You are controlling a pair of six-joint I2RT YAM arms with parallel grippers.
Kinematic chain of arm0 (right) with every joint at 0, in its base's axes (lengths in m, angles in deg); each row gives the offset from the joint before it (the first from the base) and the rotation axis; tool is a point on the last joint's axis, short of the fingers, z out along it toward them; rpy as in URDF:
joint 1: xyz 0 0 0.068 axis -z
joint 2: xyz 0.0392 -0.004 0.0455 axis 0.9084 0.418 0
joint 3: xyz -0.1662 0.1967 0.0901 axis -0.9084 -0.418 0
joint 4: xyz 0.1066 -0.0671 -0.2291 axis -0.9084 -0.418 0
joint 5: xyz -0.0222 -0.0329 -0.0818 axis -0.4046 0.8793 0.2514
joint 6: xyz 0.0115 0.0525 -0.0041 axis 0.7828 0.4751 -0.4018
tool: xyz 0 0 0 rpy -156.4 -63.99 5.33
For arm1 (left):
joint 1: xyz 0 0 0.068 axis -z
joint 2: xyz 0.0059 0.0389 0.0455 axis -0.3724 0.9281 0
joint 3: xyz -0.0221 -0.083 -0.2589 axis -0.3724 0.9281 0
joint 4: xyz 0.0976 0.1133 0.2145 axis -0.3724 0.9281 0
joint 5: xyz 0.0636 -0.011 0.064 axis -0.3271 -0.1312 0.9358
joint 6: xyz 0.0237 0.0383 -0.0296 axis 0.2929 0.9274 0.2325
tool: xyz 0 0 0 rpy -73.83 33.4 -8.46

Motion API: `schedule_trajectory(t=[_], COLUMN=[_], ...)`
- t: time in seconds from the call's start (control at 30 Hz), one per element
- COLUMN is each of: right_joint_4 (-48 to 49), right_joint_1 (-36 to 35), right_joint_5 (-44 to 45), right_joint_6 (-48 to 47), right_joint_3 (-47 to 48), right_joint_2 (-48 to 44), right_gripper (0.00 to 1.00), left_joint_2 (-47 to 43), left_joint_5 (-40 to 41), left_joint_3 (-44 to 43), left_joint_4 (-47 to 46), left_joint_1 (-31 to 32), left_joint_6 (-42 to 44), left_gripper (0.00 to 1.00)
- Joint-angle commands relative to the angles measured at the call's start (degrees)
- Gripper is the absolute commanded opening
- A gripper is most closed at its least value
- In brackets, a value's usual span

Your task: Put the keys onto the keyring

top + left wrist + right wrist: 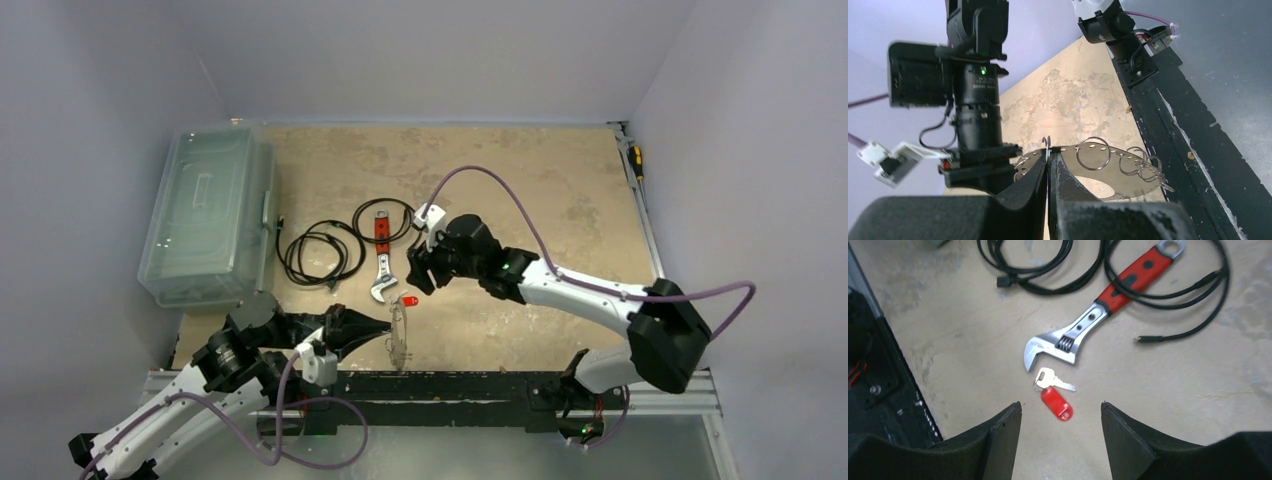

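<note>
One small silvery key with a red plastic tag lies flat on the table just below the wrench's jaw; the red tag also shows from above. My right gripper hovers over it, open, with nothing between its fingers. It also shows in the top view. The keyring looks like a silvery oval band with holes along its rim and a few small wire rings on it. My left gripper is shut on its edge and holds it up near the table's front edge.
An adjustable wrench with a red handle lies among black coiled cables. A clear plastic box stands at the far left. A black rail runs along the near edge. A screwdriver lies at the back right.
</note>
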Motion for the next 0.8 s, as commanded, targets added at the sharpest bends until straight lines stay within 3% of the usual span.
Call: schedule_trajectory(t=[0.0,0.4,0.6,0.77], right_joint_4=[-0.8,0.2,3.3,4.3], right_joint_1=[0.1,0.1,0.1,-1.7], right_joint_5=[-8.1,-12.5,-8.4,-3.9], right_joint_6=[-2.3,-4.8,-3.0,-1.3], right_joint_3=[4.5,7.0,7.7,8.4], right_joint_2=[6.0,16.7,20.9,23.6], right_gripper=[0.62,0.63,0.64,0.58], left_joint_2=[-1.6,-2.6,-4.4,-5.1], left_joint_5=[0.8,-4.1,-5.0,-4.2], left_joint_3=[1.1,0.7,0.7,1.0], left_joint_4=[-5.4,-3.6,-2.8,-2.8], left_joint_1=[0.3,0.3,0.3,0.3], left_joint_6=[-2.1,-1.7,-2.0,-2.0], left_gripper=[0.0,0.0,0.0,0.0])
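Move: The keys with the red tag lie on the table about 5 cm to the right hand's left, level with it in reach and some 14 cm below. The wrench's middle lies roughly 11 cm ahead, 10 cm left; the nearer black cable coil about 19 cm ahead, 9 cm left, both at table height. From the left hand, which already holds the keyring, the keys are about 15 cm ahead, 2 cm right and 23 cm down. Lower the right gripper about 11 cm towards the keys, drifting some 3 cm left on the way and tipping its fingers about 15 degrees more steeply down; keep them open and stop just above the red tag, without closing yet. Keep the left gripper pinched on the keyring, easing it back a centimetre or two and slightly up in the later part. ##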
